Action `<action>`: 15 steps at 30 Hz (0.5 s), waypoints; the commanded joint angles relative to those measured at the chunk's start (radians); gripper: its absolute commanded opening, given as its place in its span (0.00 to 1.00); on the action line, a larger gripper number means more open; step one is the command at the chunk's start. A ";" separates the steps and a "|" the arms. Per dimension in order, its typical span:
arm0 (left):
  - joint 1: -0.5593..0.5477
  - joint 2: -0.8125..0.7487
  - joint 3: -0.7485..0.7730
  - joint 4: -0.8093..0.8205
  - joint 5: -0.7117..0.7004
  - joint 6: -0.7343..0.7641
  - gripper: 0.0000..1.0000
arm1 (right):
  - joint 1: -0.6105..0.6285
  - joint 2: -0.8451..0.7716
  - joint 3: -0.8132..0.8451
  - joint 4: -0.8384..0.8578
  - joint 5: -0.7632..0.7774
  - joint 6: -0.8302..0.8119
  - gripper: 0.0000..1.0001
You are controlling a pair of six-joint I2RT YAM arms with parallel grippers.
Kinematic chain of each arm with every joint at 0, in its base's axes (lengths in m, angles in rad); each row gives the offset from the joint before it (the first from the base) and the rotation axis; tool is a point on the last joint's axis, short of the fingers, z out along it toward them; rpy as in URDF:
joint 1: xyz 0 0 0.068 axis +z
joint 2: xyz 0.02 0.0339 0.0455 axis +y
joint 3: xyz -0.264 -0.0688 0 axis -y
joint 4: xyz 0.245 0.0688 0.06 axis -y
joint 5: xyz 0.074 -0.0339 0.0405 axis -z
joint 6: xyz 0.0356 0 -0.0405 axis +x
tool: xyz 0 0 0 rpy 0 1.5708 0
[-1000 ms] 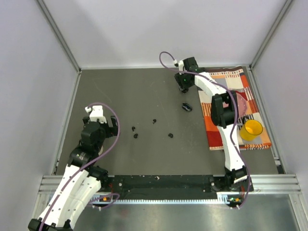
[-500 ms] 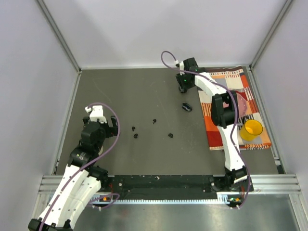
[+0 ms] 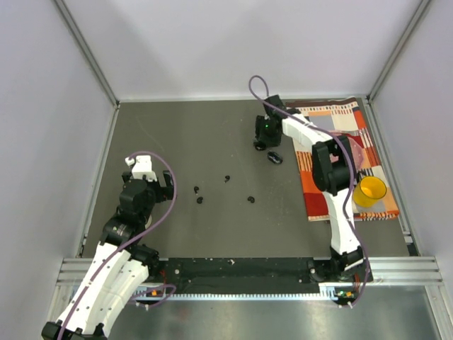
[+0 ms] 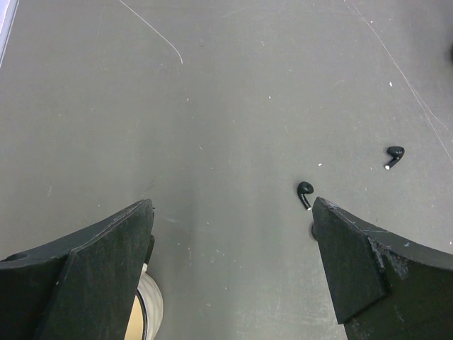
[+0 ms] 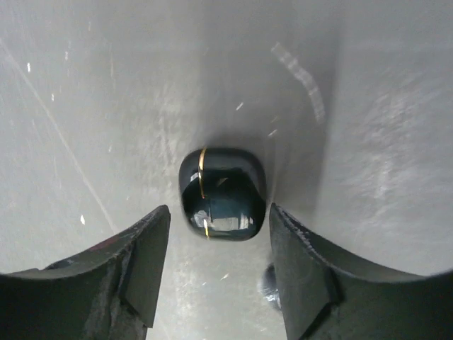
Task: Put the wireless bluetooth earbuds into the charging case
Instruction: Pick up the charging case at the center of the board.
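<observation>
Several tiny black earbuds lie on the grey table mid-left: (image 3: 196,189), (image 3: 200,200), (image 3: 227,178), (image 3: 251,199). Two of them show in the left wrist view, one (image 4: 305,191) just ahead of the right fingertip and another (image 4: 394,154) farther right. My left gripper (image 3: 166,185) (image 4: 232,212) stands wide open with bare table between its fingers. A glossy black charging case (image 5: 223,193) with a thin gold seam lies shut on the table. My right gripper (image 3: 261,144) (image 5: 219,206) is open, one finger on each side of the case, with gaps. A black oval pod (image 3: 274,157) lies beside it.
A striped orange cloth (image 3: 333,113) covers the table's right side and carries a yellow cup (image 3: 370,191) and a pink piece (image 3: 357,152). Grey walls close in the back and both sides. A blurred dark thing (image 5: 267,283) peeks out beside my right finger.
My right gripper has shifted a little toward the near left, staying low, and is now at the case. The left arm and the earbuds have not moved.
</observation>
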 commanded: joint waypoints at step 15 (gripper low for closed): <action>0.006 -0.008 -0.008 0.047 -0.021 0.009 0.99 | 0.123 -0.088 0.013 -0.002 0.227 0.014 0.77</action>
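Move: The black charging case with the gold seam sits just under the right hand's fingertips, about 2 cm below and roughly in line. The other black case lies some 5 cm back and 5 cm to the right of this hand; the nearest earbud is about 13 cm back and 11 cm to its left. From the left hand, the gold-seamed case is roughly 24 cm ahead, 30 cm to the right and 16 cm lower. The right hand, fingers still pointing steeply down, sweeps quickly about 5 cm to its left and 3 cm back, then eases some 1.5 cm to the right and a little forward again, staying low throughout with hardly any turn of the wrist. Early in that sweep the fingers spread from half open to about three quarters, leaving the gold-seamed case ahead of the open tips and nearer the right-hand finger; whether either finger touches it can't be made out. ##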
